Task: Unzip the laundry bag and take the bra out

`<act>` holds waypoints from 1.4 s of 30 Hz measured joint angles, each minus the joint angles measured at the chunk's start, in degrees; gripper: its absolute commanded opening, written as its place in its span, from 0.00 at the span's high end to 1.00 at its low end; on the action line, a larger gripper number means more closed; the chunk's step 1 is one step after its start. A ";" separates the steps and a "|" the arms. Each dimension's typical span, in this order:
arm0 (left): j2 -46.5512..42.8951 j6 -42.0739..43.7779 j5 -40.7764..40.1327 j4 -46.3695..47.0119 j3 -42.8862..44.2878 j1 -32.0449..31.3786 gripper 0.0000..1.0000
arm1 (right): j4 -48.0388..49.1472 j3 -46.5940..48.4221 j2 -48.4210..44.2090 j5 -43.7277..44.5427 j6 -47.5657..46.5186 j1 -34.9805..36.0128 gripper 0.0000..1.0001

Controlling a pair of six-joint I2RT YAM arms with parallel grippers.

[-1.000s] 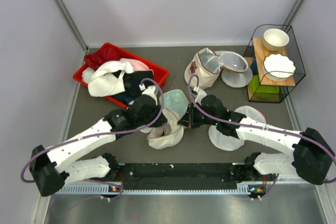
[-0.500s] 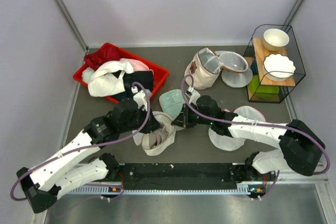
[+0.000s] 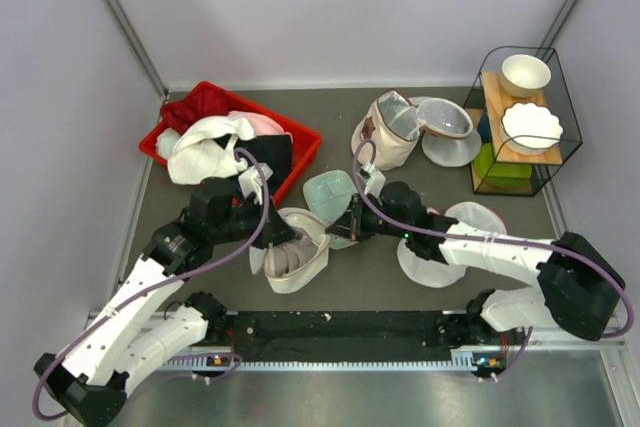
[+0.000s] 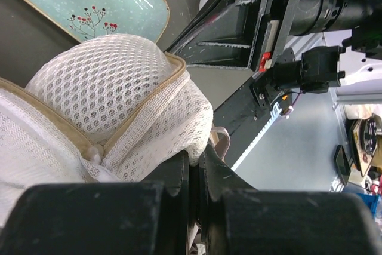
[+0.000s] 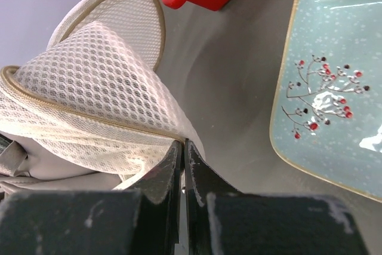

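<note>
The cream-white laundry bag (image 3: 306, 245) lies open at the table's middle, between my two grippers. The taupe bra (image 3: 284, 261) shows inside its opening. My left gripper (image 3: 271, 237) is shut on the bag's left rim. In the left wrist view the mesh bag (image 4: 101, 82) runs down into my shut gripper (image 4: 194, 162), and a taupe bra strap (image 4: 221, 141) loops just behind the fingers. My right gripper (image 3: 339, 231) is shut on the bag's right edge. In the right wrist view that gripper (image 5: 182, 147) pinches the bag's (image 5: 89, 88) beige-trimmed edge.
A teal plate (image 3: 328, 194) lies just behind the bag. A red bin (image 3: 303, 143) of clothes stands back left. A beige pouch (image 3: 385, 132) and a glass bowl (image 3: 445, 119) are back centre. A wire rack (image 3: 520, 117) with dishes stands back right. A white mesh bag (image 3: 440, 247) lies under the right arm.
My left gripper has pulled left and toward the near edge with the bag's rim. The bag has slid left and opened wider, showing the bra. My right gripper has stayed shut on the bag's right edge.
</note>
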 measured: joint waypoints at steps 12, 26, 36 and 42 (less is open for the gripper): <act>7.85 2.78 5.70 5.55 -7.89 -0.35 1.00 | -14.01 0.85 -10.38 3.13 -1.75 -2.56 1.00; 9.33 4.28 8.66 8.35 -8.26 -5.46 1.00 | -13.81 3.30 -5.92 7.23 1.40 -3.04 1.00; 0.00 5.55 12.72 10.95 -7.04 -6.10 1.00 | -14.62 3.10 -6.84 7.82 1.44 -6.84 1.00; -2.78 3.41 11.45 16.06 -1.18 -6.32 1.00 | -14.08 -2.51 -9.68 7.26 1.46 -6.60 1.00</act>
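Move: The left fingers already pinch the bra. Its cups lie about 3 cm back of that hand and 6 cm below, and the laundry bag's middle is some 4 cm back and 9 cm down. The mint tray is about 6 cm ahead, 8 cm right, 17 cm down; the red bin 20 cm ahead and 16 cm left. From the right hand, shut on the rim, the bag's middle is roughly 6 cm back, 6 cm left, 5 cm down, the tray 6 cm ahead. Keeping its pinch on the bra, the left hand dips about 7 cm, eases back and right while turning clockwise nearly 20 degrees, then pulls up quickly some 13 cm, its fingertips tilting up. The right hand keeps hold of the bag's rim and draws it right about 6.5 cm, swinging forward and then partly back, dipping at the end. ##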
